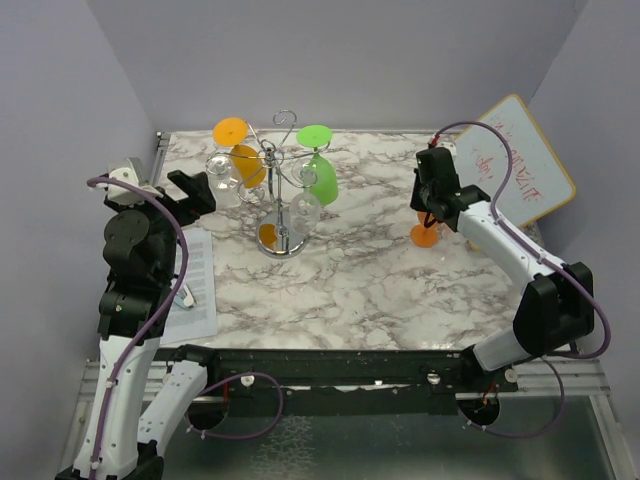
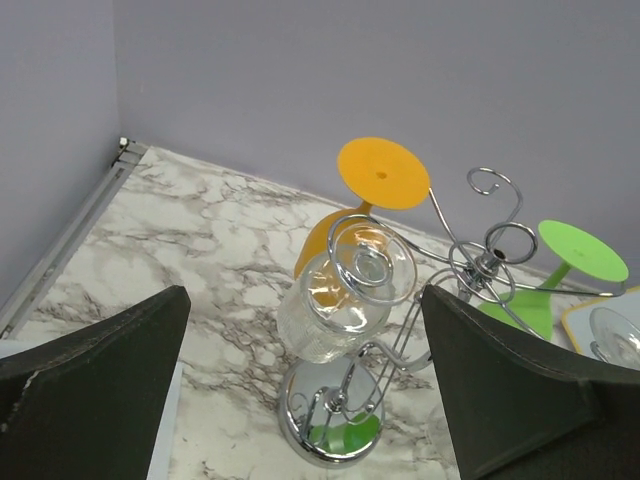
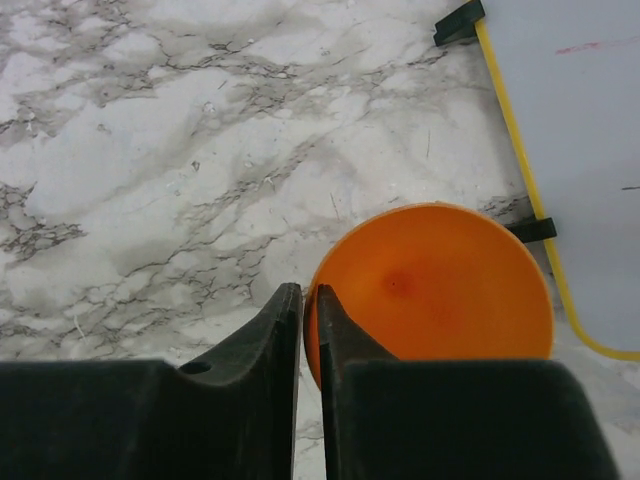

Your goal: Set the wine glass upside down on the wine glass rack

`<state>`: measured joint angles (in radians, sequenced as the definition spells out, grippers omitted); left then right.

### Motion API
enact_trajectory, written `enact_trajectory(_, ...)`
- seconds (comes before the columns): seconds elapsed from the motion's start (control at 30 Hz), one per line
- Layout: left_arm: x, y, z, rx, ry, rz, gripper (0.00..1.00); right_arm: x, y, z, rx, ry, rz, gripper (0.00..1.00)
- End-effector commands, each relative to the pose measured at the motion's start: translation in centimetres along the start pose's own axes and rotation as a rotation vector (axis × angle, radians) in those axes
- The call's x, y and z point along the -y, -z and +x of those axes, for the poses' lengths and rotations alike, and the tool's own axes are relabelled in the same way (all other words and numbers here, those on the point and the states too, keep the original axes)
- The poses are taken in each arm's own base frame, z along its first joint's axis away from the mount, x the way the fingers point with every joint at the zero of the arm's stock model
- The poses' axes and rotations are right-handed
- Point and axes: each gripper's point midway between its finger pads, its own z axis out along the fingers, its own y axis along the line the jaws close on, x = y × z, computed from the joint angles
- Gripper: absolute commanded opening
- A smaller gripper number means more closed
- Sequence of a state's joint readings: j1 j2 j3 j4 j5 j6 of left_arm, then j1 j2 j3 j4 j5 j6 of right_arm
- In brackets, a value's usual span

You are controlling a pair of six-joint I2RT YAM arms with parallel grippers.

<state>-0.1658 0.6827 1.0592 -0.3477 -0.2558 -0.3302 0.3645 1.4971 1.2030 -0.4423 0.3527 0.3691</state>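
The wine glass [image 1: 425, 236] stands upright on its round orange foot [image 3: 440, 280] on the marble at the right, its open mouth turned up to the right wrist camera. My right gripper [image 1: 430, 215] [image 3: 310, 292] is at the left edge of the bowl's rim with its jaws drawn almost together. Orange shows through the slit, and I cannot tell whether they touch the rim. The wine glass rack [image 1: 280, 200] [image 2: 480, 262] stands left of centre on its chrome base. My left gripper [image 1: 200, 192] [image 2: 305, 292] stands wide open beside it, holding nothing.
Upside down on the rack hang an orange glass [image 1: 245, 160], a green glass [image 1: 322, 178] and two clear glasses [image 1: 222, 180]. A yellow-framed whiteboard [image 1: 525, 165] leans at the right wall. A printed sheet [image 1: 195, 290] lies under the left arm.
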Motion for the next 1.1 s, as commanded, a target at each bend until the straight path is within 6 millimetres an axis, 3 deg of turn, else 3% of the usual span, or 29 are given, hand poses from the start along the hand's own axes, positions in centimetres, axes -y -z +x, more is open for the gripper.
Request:
enact_trajectory(0.0,2.5,0.9,-0.5,-0.016,0.04,0.129,0.99,-0.1,0.3,-0.5,-0.012,0.026,-0.014,0.08)
enact_trajectory(0.07,3.7,1.2,-0.9,-0.021,0.043,0.188,0.99,-0.4,0.8,-1.2,0.014,0.013,-0.037,0.01)
enact_trajectory(0.23,6.1,2.3,-2.0,-0.052,0.033,0.311,0.99,-2.8,3.6,-3.6,0.116,-0.025,-0.209,0.01)
enact_trajectory(0.43,10.4,4.6,-3.6,-0.047,0.051,0.556,0.99,-4.6,9.1,-7.2,0.33,-0.138,-0.42,0.01)
enact_trajectory(0.57,13.2,5.9,-4.6,-0.072,0.126,0.706,0.99,-4.0,13.1,-8.9,0.487,-0.237,-0.505,0.01)
enact_trajectory(0.7,17.2,8.1,-5.9,-0.089,0.28,0.984,0.99,-2.7,16.8,-10.2,0.606,-0.341,-0.548,0.01)
enact_trajectory(0.77,18.1,8.6,-6.1,-0.104,0.357,1.063,0.99,-1.9,18.7,-10.8,0.663,-0.399,-0.569,0.01)
enact_trajectory(1.07,19.0,5.8,-5.9,-0.153,0.502,1.016,0.99,0.4,25.1,-12.0,0.844,-0.592,-0.696,0.01)
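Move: Right at the right fingertips stands the orange wine glass, its middle about 3 cm to their right, 1 cm ahead and 8 cm below; the clear glass stands some 4 cm back and 7 cm right. The rack is about 31 cm left of this hand, roughly level fore-and-aft. From the empty left hand, the orange glass lies about 13 cm ahead, 49 cm right and 30 cm below, the rack 13 cm ahead and 15 cm right. Shutting the last of their gap, the right fingers pinch the left wall of the orange glass's rim, then carry it up about 22 cm and back some 11 cm, the wrist tipping and rolling until they point forward and slightly up. Meanwhile the wide-open left hand swings right towards the glass, rising and drawing back slightly, turning clockwise. ##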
